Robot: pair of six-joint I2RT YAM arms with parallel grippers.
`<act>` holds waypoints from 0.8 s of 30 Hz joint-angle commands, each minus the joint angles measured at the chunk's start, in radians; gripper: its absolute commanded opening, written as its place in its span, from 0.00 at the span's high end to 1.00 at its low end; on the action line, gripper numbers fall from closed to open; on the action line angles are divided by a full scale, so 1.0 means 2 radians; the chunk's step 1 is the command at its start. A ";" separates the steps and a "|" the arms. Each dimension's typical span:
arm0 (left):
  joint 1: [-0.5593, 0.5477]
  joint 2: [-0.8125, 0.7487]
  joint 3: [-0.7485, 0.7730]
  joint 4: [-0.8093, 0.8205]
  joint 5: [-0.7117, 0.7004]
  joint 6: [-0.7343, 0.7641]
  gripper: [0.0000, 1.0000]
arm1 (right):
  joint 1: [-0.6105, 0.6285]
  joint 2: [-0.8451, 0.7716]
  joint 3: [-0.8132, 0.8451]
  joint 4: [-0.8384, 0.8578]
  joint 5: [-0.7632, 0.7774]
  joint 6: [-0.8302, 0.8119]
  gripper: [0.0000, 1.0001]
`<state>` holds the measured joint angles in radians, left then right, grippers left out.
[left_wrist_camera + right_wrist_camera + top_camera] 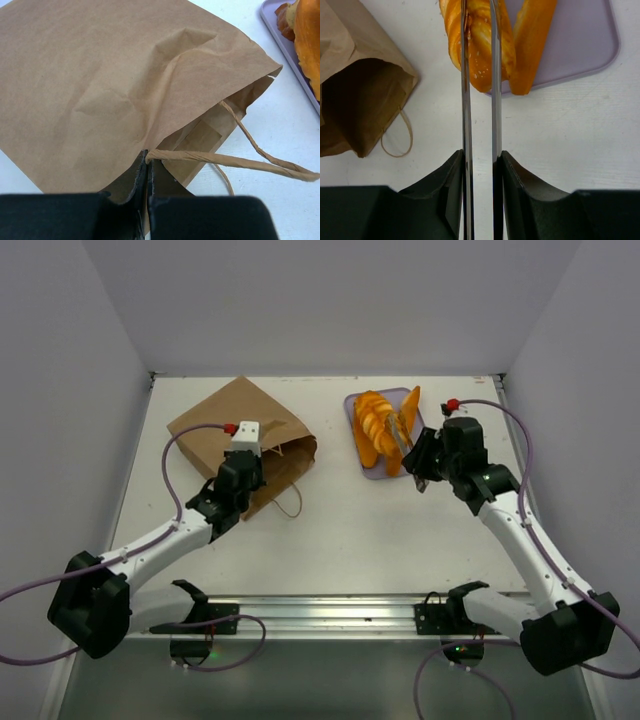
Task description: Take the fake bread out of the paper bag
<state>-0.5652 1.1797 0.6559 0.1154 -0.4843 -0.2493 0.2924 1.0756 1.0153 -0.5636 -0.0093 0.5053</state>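
The brown paper bag (232, 430) lies flat at the back left, its mouth facing right. My left gripper (252, 453) is shut on the bag's upper lip (142, 150), right where a string handle (225, 160) starts. Several pieces of orange fake bread (378, 430) lie on a lavender tray (350, 400). My right gripper (480, 157) is shut on thin metal tongs (466, 100). The tongs' two arms reach forward on either side of a twisted seeded roll (480, 55), and their tips are out of the right wrist view. The bag's mouth (365, 95) is dark inside, with no bread showing.
A loose handle loop (290, 505) lies on the white table in front of the bag. The tray's corner (280, 30) sits just right of the bag's mouth. A metal rail (320, 610) runs along the near edge between the arm bases. Grey walls enclose the table.
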 commanded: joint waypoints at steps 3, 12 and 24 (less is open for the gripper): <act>0.001 -0.028 -0.017 0.035 -0.008 -0.011 1.00 | -0.004 0.026 0.025 0.105 0.041 0.014 0.85; 0.001 -0.042 -0.046 0.071 0.005 -0.006 1.00 | -0.004 0.082 0.026 0.164 0.058 0.030 0.84; 0.001 -0.052 -0.056 0.083 0.004 -0.003 1.00 | -0.005 0.114 -0.004 0.194 0.039 0.039 0.77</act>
<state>-0.5652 1.1076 0.5575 0.2031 -0.4736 -0.2481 0.2871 1.3155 1.0065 -0.2710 0.0608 0.5682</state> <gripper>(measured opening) 0.010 0.359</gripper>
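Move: The braided bread hangs in the tongs that the right hand holds, its middle about 17 cm ahead of that hand, 6 cm left and 12 cm lower. The purple tray centres some 18 cm ahead, 3 cm left and 21 cm below; on it the smooth orange loaf lies about 19 cm ahead and 11 cm left, the baguette 19 cm straight ahead. From the left hand the braided bread is roughly 13 cm ahead, 36 cm right and 6 cm lower. The braided bread, still gripped between the tongs' arms, is carried about 7 cm forward over the tray towards its far end by the right hand, which slows and sinks about 3 cm, mostly late on, turning slightly clockwise; its fingers keep the tongs at the same opening. The left fingers stay shut on the paper bag by its handle, easing back about 1 cm. ##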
